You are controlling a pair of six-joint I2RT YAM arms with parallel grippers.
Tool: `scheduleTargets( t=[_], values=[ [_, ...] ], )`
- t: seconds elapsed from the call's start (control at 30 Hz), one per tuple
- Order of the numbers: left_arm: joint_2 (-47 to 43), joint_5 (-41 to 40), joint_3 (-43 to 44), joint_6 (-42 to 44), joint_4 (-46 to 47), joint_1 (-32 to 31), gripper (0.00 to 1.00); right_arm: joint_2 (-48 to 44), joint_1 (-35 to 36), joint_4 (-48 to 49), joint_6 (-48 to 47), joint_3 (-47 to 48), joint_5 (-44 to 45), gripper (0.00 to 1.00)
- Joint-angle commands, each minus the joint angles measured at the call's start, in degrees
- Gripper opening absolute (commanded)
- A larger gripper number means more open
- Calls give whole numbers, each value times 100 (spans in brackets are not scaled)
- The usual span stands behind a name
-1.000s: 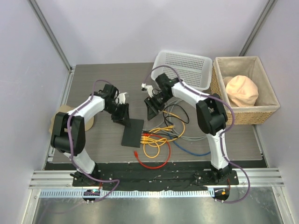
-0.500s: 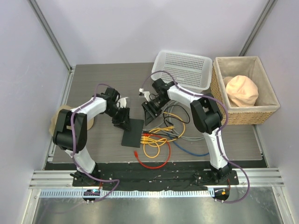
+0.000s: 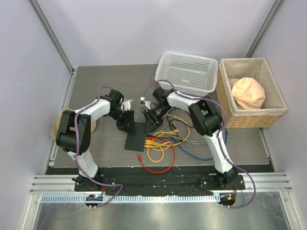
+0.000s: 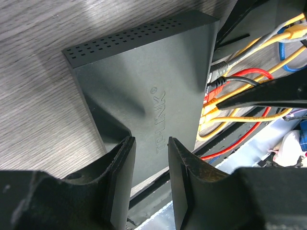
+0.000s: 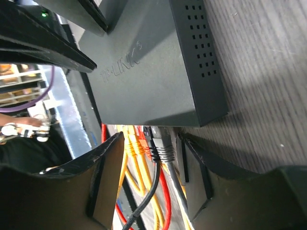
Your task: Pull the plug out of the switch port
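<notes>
The switch [image 3: 135,138] is a flat black box lying on the table between my two arms. Several cables are plugged into its right edge: grey, black, red and yellow plugs [image 5: 160,143] in a row. My right gripper [image 5: 149,148] stands open at that edge, one finger on each side of the plug row, the grey plug [image 5: 168,152] nearest its right finger [image 5: 194,167]. In the top view it [image 3: 152,120] sits at the switch's far right corner. My left gripper [image 4: 149,143] hovers open over the switch [image 4: 144,91] near its far left corner, nothing between its fingers.
Loose yellow, red, blue and grey cables [image 3: 165,146] sprawl right of the switch. A white mesh basket [image 3: 188,72] stands at the back. A wicker basket [image 3: 240,120] holding a peach lump is at the right. A tan round object [image 3: 60,122] lies at the left.
My right gripper has moved left and nearer, down to the switch's plug edge, its jaws a little narrower. My left gripper has sunk a little over the switch's far left corner.
</notes>
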Motion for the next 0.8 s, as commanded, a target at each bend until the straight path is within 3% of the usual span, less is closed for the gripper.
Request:
scheduleTargets(
  t=[0.0, 0.43, 0.77],
  values=[
    [442, -925, -255, 277, 233, -62, 40, 243, 72, 230, 134, -146, 170, 54],
    [407, -880, -317, 286, 295, -62, 40, 445, 72, 274, 108, -85, 425, 41],
    [442, -880, -299, 286, 304, -62, 40, 454, 72, 371, 161, -181, 978, 21]
  ],
)
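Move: The grey plug, farthest out along the switch's cable side, sits almost between my open right fingers: about 1 cm ahead, 1 cm to the left and 1 cm below. The black plug is right beside it, level ahead with my hand, 1 cm left. The red plug is about 2 cm back and 1 cm left. The switch's middle lies some 2 cm back and 6 cm left. From my left hand the grey plug is about 6 cm to the right, 2 cm ahead, 2 cm lower. I sink my right hand about 1.5 cm at the outer end of the port side, easing in slowly and barely tilting. On the way down I close the fingers from a bit over half open to a quarter, until they pinch the grey plug's boot tight against the switch's edge. My left hand stays put, its fingertips still resting on the switch's top. ##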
